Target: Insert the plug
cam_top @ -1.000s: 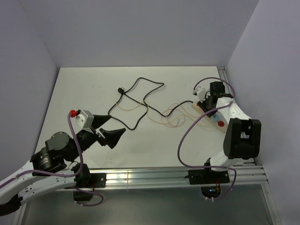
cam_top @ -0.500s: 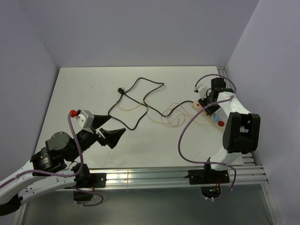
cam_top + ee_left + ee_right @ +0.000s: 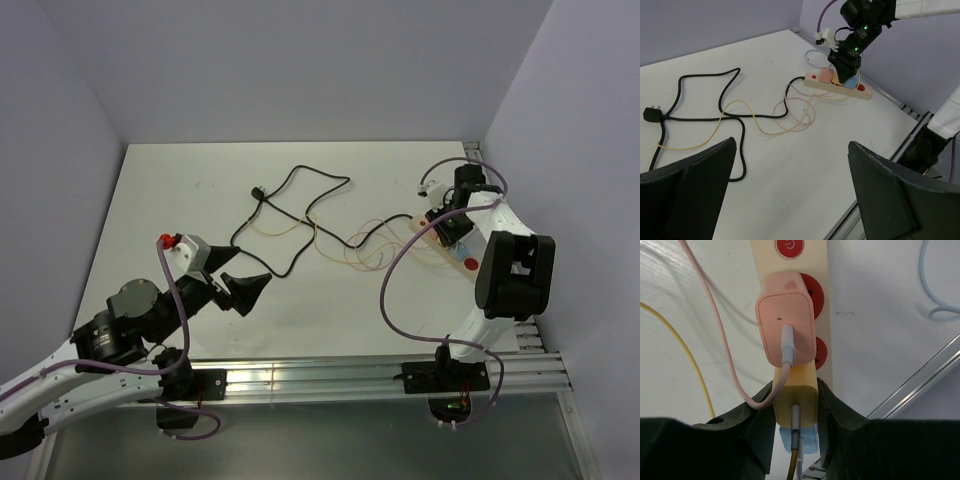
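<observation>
A cream power strip (image 3: 462, 255) with red sockets lies at the right edge of the table; it also shows in the left wrist view (image 3: 816, 83) and the right wrist view (image 3: 821, 270). A pink plug (image 3: 786, 330) sits in it. My right gripper (image 3: 796, 407) is shut on a yellow plug (image 3: 796, 390), held against the strip between the pink plug and a blue plug (image 3: 808, 441). I cannot tell how deep its pins sit. My left gripper (image 3: 791, 145) is open and empty, above the table's front left (image 3: 240, 287).
A black cable (image 3: 290, 215) with a loose black plug (image 3: 258, 191) loops across the table's middle. Thin yellow and pink wires (image 3: 365, 250) run from there to the strip. An aluminium rail (image 3: 350, 378) borders the near edge. Walls enclose the table.
My right gripper has shifted slightly down toward the strip and to the right with the yellow plug in it. My left arm has moved slightly to the right.
</observation>
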`<state>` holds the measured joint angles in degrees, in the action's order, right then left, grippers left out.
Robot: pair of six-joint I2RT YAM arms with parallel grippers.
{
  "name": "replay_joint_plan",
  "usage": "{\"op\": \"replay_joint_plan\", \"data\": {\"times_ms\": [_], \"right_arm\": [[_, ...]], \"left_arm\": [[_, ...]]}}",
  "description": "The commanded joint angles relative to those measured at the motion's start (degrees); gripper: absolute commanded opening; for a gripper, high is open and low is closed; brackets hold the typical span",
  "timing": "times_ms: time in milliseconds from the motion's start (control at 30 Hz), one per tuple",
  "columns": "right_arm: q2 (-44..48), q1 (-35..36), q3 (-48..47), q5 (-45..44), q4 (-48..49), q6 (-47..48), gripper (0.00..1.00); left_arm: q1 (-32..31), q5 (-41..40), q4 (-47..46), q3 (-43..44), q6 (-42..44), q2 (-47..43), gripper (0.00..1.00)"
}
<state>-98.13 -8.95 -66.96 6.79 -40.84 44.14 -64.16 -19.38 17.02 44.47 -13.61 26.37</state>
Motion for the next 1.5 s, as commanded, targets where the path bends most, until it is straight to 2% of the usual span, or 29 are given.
{"op": "replay_joint_plan", "data": {"times_ms": [0, 33, 67, 200, 367, 633, 733, 800, 1033, 1100, 1133, 1167, 1267, 1367, 1400, 1433, 1467], "right_arm": [[-8.04, -1.08, 3.59, -13.09, 3.31, -0.11, 0.00], [-8.31, -0.29, 4.29, -19.73, 3.66, -0.19, 0.00], [-8.22, 0.59, 4.73, -21.62, 5.14, -0.54, 0.00], [-9.18, -0.10, 4.47, -23.22, 5.51, -2.83, 0.00], [-15.86, 0.34, -1.50, -31.81, 2.35, -4.41, 0.00], [-20.44, 2.36, -5.90, -35.43, 1.11, -6.08, 0.00], [-16.93, 3.24, -4.85, -31.68, 4.10, -6.34, 0.00], [-14.73, 2.54, -5.98, -26.85, 2.70, -7.22, 0.00], [-14.20, 2.45, -7.75, -21.91, 0.76, -10.12, 0.00], [-12.62, 2.53, -7.14, -22.17, 1.90, -11.17, 0.08], [-11.75, 2.53, -6.52, -22.60, 2.25, -11.53, 0.18], [-10.87, 2.53, -6.17, -22.87, 2.52, -11.45, 0.33], [-4.29, 2.45, -5.73, -22.69, 3.39, -12.32, 0.50], [1.68, 2.45, -6.17, -21.29, 3.31, -13.55, 0.54], [3.19, 2.45, -6.08, -21.55, 3.57, -13.82, 0.60], [4.68, 2.36, -5.90, -21.99, 3.66, -14.08, 0.72], [7.05, 2.36, -5.90, -22.34, 3.66, -14.52, 0.98]], "left_arm": [[0.00, -0.31, -1.37, 0.09, 1.13, 0.70, 0.99], [0.00, -0.22, -1.28, 0.18, 0.95, 0.96, 0.99], [-0.09, -0.40, -1.11, 0.18, 0.95, 0.96, 1.00], [-0.09, -0.31, -1.63, -0.17, 1.12, 0.09, 1.00], [-0.09, 0.22, -1.37, 0.00, 1.13, 1.49, 0.99], [0.00, -0.49, -1.63, 0.00, 1.04, 2.54, 1.00], [0.00, -1.10, -1.11, 0.09, 0.95, 2.81, 0.99], [0.00, -1.28, -1.19, 0.01, 0.86, 2.55, 0.99], [0.00, -1.37, -1.11, -0.08, 0.86, 2.10, 0.99], [0.00, -1.45, -1.11, -0.08, 0.86, 2.19, 0.99], [0.00, -1.37, -1.19, -0.08, 0.86, 2.19, 1.00], [0.00, -1.28, -1.11, -0.17, 0.86, 2.19, 1.00], [0.00, -1.02, -1.28, -0.08, 0.86, 2.37, 0.99], [0.00, -1.10, -1.37, -0.08, 0.86, 2.37, 1.00], [0.00, -0.93, -1.55, -0.17, 0.86, 2.37, 1.00], [0.00, -0.93, -1.46, -0.26, 0.86, 2.46, 0.99], [0.00, -1.01, -1.46, -0.17, 0.95, 2.46, 1.00]]}}
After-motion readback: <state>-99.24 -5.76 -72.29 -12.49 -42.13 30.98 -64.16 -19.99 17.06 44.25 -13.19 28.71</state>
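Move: The right hand already holds the yellow plug, its middle about 1 cm below the hand point, over its socket in the power strip some 3 cm straight below. The pink plug sits about 4 cm ahead and 4 cm to the left of the hand, the blue plug roughly 3 cm back and 3 cm to the right. From the idle left hand, the yellow plug lies some 19 cm ahead, 46 cm right and 29 cm below. Keeping its pinch on the yellow plug, the right hand presses it down into the strip by a good 1 cm, easing about 1 cm right as its fingertips tilt rightward some 15 to 20 degrees, then backs up about 1 cm still gripping. The fingers then open wide and the hand lifts off, up about 3 cm and right 2 cm, twisting clockwise. ##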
